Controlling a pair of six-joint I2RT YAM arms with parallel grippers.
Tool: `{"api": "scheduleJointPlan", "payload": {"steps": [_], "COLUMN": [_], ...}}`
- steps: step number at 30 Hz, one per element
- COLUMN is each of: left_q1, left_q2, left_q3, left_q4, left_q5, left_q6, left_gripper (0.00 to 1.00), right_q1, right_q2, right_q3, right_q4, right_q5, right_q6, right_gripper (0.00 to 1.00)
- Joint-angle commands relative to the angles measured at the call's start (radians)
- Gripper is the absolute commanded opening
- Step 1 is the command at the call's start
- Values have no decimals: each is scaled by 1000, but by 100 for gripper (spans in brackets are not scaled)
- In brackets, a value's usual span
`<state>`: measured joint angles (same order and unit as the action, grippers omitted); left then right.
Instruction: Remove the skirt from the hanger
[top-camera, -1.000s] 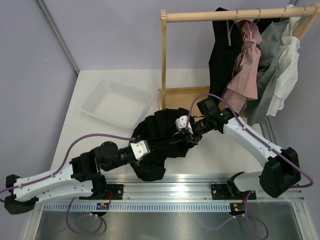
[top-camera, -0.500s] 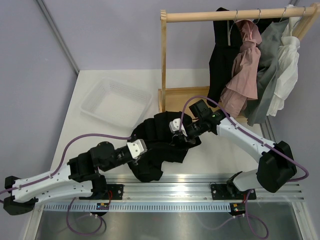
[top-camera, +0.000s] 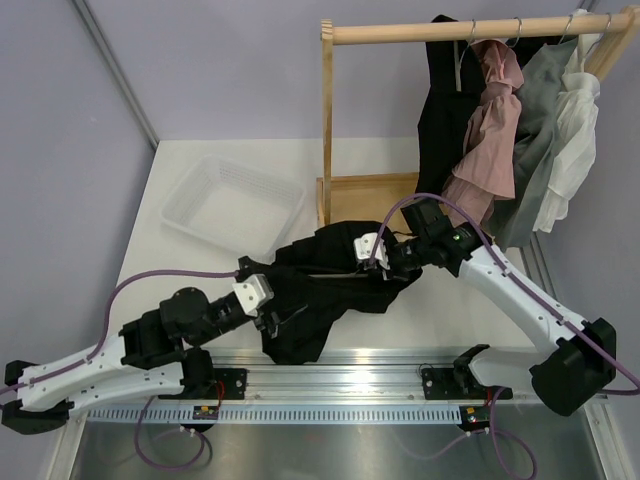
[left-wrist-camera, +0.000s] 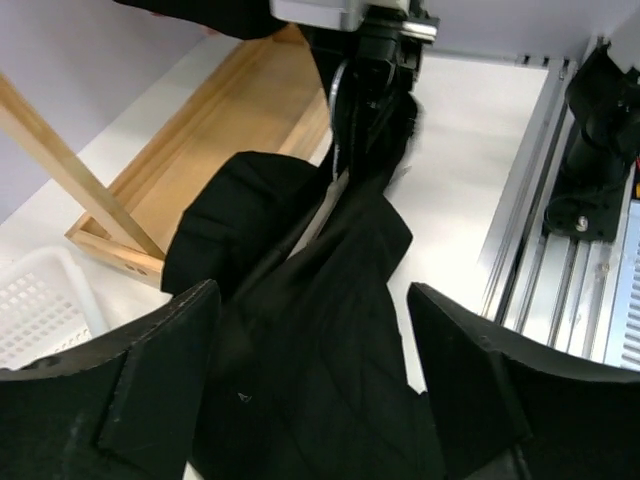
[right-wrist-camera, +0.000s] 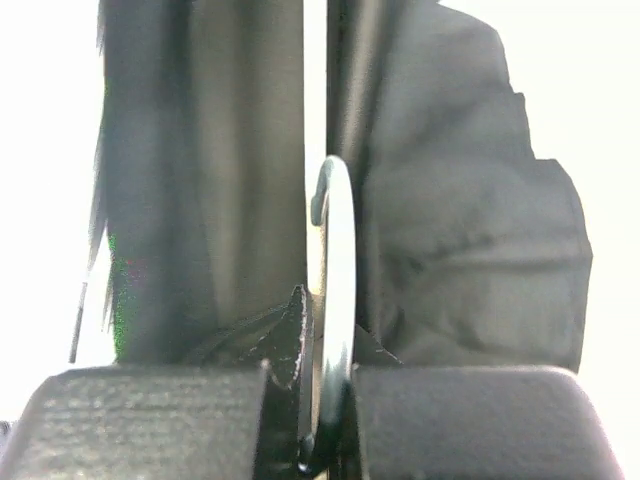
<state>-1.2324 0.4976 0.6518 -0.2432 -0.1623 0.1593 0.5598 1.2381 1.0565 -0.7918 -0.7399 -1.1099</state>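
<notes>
The black skirt (top-camera: 310, 322) hangs in loose folds above the table between my two arms, still threaded on the slim grey hanger (top-camera: 330, 272). In the right wrist view my right gripper (right-wrist-camera: 330, 395) is shut on the hanger's metal hook (right-wrist-camera: 338, 250), with black cloth behind it. From above, the right gripper (top-camera: 358, 268) sits at the skirt's upper right edge. My left gripper (top-camera: 270, 308) is at the skirt's left side. Its own view shows the left gripper (left-wrist-camera: 312, 300) open, one finger either side of the skirt (left-wrist-camera: 330, 330) without pinching it. A pale hanger arm (left-wrist-camera: 318, 215) shows among the folds.
A white plastic basket (top-camera: 232, 205) sits at the back left. The wooden rack's base tray (top-camera: 365, 190) and post (top-camera: 326, 130) stand behind the skirt. Black (top-camera: 445, 110), pink (top-camera: 490, 140), grey (top-camera: 535, 150) and white (top-camera: 575, 140) garments hang from its rail (top-camera: 470, 28).
The left gripper has opened, let go of the skirt and drawn back to the left. The right gripper has shut on the hanger hook and barely moved.
</notes>
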Motion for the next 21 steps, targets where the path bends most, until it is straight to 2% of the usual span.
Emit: {"api": "scheduleJointPlan", "payload": {"steps": [1, 9, 11, 14, 20, 21], "left_q1": [-4, -3, -2, 4, 66, 111], "left_q2": [-44, 15, 51, 91, 130, 140], "left_q3": [14, -15, -26, -38, -69, -70], "left_q4": [22, -33, -36, -54, -48, -45], "left_q5": [-86, -158, -225, -336, -296, -251], "left_q6": [-18, -41, -50, -76, -116, -135], "left_gripper": [85, 88, 89, 96, 99, 99], "right_q1": [-21, -31, -31, -44, -104, -112], "right_q2": [-55, -126, -147, -173, -189, -192], "right_q3": [7, -35, -38, -39, -32, -24], "right_q4": [-15, 9, 9, -4, -40, -46], "right_q5": [137, 185, 214, 235, 229, 221], "right_q6": [16, 58, 58, 58, 38, 35], "right_gripper": [0, 0, 0, 0, 0, 0]}}
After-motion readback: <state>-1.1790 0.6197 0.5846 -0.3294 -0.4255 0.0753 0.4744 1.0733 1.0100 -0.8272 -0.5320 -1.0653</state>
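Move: The skirt's middle lies about 5 cm ahead of the left hand, 9 cm to its right and some 11 cm below. The basket stands roughly 28 cm ahead, 17 cm left and 24 cm lower. From the right hand, which already grips the hanger's hook, the skirt's middle is about 11 cm left, 6 cm back and 5 cm down. Right hand draws the hanger 6 cm right; left hand opens wider, sinking about 8 cm and going forward. ##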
